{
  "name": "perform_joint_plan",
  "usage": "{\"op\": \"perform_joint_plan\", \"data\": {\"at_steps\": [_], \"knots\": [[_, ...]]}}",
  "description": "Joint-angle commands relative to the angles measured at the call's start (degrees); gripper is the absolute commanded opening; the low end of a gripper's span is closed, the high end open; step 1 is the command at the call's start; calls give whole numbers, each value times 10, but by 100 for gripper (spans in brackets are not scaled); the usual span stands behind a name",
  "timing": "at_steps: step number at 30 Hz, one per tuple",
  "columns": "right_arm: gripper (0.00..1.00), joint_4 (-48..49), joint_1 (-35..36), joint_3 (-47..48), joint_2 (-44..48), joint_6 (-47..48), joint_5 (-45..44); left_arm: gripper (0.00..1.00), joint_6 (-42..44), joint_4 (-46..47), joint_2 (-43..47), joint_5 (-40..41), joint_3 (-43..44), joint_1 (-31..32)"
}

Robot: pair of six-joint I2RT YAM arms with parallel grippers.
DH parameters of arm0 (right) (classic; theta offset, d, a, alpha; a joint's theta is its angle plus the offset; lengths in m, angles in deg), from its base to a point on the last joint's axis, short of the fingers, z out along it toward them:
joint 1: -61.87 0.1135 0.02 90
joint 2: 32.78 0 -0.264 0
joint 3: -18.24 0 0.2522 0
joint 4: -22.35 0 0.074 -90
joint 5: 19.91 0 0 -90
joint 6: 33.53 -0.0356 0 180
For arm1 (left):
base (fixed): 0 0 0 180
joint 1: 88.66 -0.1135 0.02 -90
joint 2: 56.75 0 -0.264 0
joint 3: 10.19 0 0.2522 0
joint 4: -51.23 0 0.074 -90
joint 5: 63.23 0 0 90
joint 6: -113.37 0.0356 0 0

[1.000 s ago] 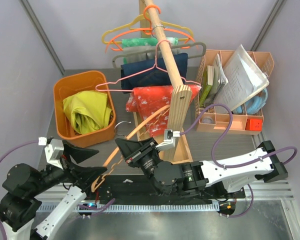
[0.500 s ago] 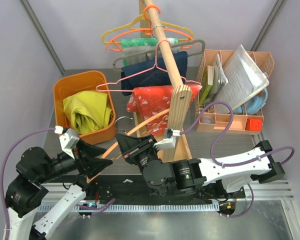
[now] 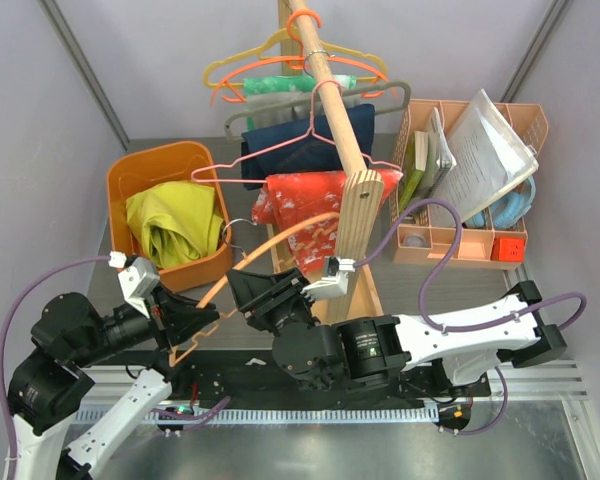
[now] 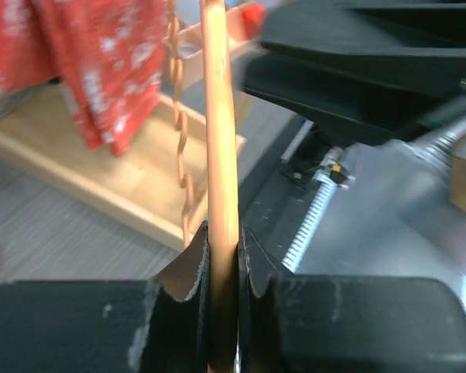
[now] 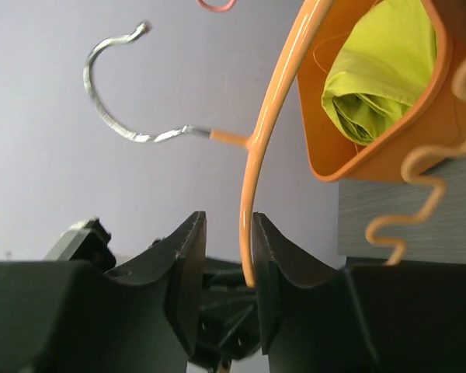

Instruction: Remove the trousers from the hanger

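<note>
The yellow-green trousers point(image 3: 175, 225) lie bunched inside the orange bin point(image 3: 130, 180), off the hanger; the right wrist view shows them too point(image 5: 380, 70). The peach hanger point(image 3: 280, 240) hangs bare and slanted between my two grippers, its metal hook point(image 5: 109, 93) pointing toward the bin. My left gripper point(image 3: 205, 318) is shut on the hanger's curved arm point(image 4: 217, 116), which runs up between the pads of the left gripper point(image 4: 221, 237). My right gripper point(image 5: 227, 225) is open around the hanger's curved arm point(image 5: 276, 93); the arm rests against one finger with a gap to the other.
A wooden rack with a sloping rod point(image 3: 330, 90) carries a red patterned cloth point(image 3: 300, 195), a navy garment point(image 3: 300, 140), a pink wire hanger point(image 3: 280, 155) and a yellow hanger point(image 3: 250, 60). Its wooden base tray point(image 4: 101, 179) lies just behind the hanger. A peach organiser point(image 3: 480, 240) stands at the right.
My left gripper has closed onto the hanger's arm and shifted toward the bin. My right gripper's jaws have parted, loosening their hold on the hanger's arm.
</note>
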Motion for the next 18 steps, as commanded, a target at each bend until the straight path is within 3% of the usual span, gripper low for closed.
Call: {"op": "perform_joint_plan", "data": {"at_steps": [1,3,4,7,14,18], "knots": [[49,-14,13,-21,48,1,7,0,-2,-19,-10,94,14,-4],[61,-25,18,-43,58,14,14,0,0,-25,-10,103,15,-5],[74,-36,24,-48,66,17,15,0,0,-30,-12,110,17,-4],[87,-29,34,-62,78,99,22,0,0,-30,-12,104,21,-5],[89,-15,77,-61,84,318,74,0,0,-36,-23,70,36,-5],[89,110,107,-141,132,501,158,0,15,-40,-36,20,46,-5]]}}
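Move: Between the right hand's barely parted fingers still lies the shoulder bar of the orange hanger, its steel hook some 5 cm ahead, 2 cm left and 4 cm up. From there the rack's end post top stands about 12 cm ahead and 18 cm right, the basket with the yellow trousers roughly 19 cm ahead, 17 cm left and 22 cm lower. The left hand grips the same hanger at its own pads. Opening wide, the right hand frees the hanger bar and backs off towards its base by about 6 cm, sinking some 3 cm, while its wrist rolls left side down, tips up and swings counter-clockwise. The left hand keeps its pinch, easing about 2 cm forward, left and down with a turn of some 10 degrees, then rising slightly. ##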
